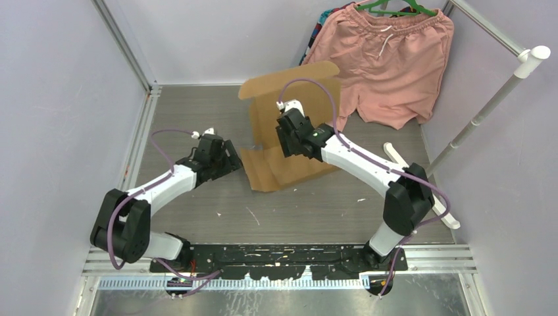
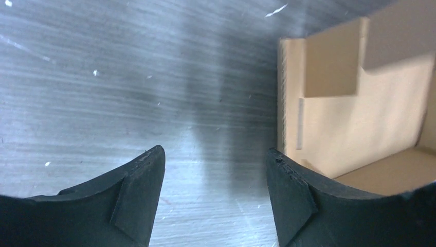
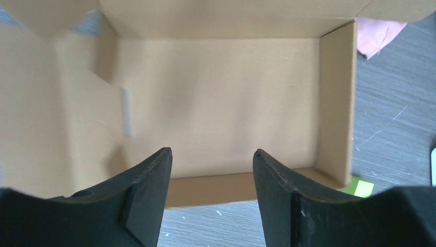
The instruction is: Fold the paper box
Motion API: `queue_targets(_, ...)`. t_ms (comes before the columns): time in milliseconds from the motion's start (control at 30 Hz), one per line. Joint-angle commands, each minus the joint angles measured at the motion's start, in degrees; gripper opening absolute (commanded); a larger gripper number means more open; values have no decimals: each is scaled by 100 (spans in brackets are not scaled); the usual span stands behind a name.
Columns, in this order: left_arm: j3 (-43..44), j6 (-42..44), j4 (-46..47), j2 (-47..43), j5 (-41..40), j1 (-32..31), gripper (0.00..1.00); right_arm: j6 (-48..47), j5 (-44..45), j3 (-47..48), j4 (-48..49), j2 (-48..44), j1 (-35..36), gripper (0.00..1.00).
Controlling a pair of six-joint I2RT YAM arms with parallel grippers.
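Note:
The paper box (image 1: 293, 170) is brown cardboard, partly formed, in the middle of the table with its back flap (image 1: 289, 82) standing up. The right wrist view looks into its shallow rectangular tray (image 3: 216, 103), with side walls raised. My right gripper (image 1: 287, 143) hovers over the box. Its jaws (image 3: 212, 151) are open above the near wall, with nothing between them. My left gripper (image 1: 238, 160) sits just left of the box's left edge. It is open (image 2: 215, 152) over bare table, and the box's corner and flaps (image 2: 355, 123) lie to its right.
Pink shorts (image 1: 388, 66) hang on a green hanger at the back right, close behind the box. A white rack pole (image 1: 487, 105) slants along the right side, its white foot (image 1: 401, 161) on the table. A green scrap (image 3: 360, 186) lies by the box's right corner.

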Motion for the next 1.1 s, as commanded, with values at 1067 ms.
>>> queue_targets(1067,-358,36,300,-537,1004,450,70,136,-819,1039,2344,1851,646,38)
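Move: Around 12 cm to the right hand's left and 5 cm back, some 10 cm lower, stands the open flap on the box's left end. The box floor is almost under that hand, about 14 cm down and 1 cm back; the tall back panel rises about 9 cm ahead, straight in front and a little lower. From the left hand the flap lies some 7 cm to the right, 3 cm back and 4 cm down. Sweeping left by about 15 cm, the right hand first lifts some 3 cm, then dips forward and crosses above the box floor to the left-end flap, turning roughly 20 degrees counter-clockwise and lowering at the end. Its fingers narrow and finish close over the flap, contact not visible. The left hand eases back a little, then stays open beside the flap. ##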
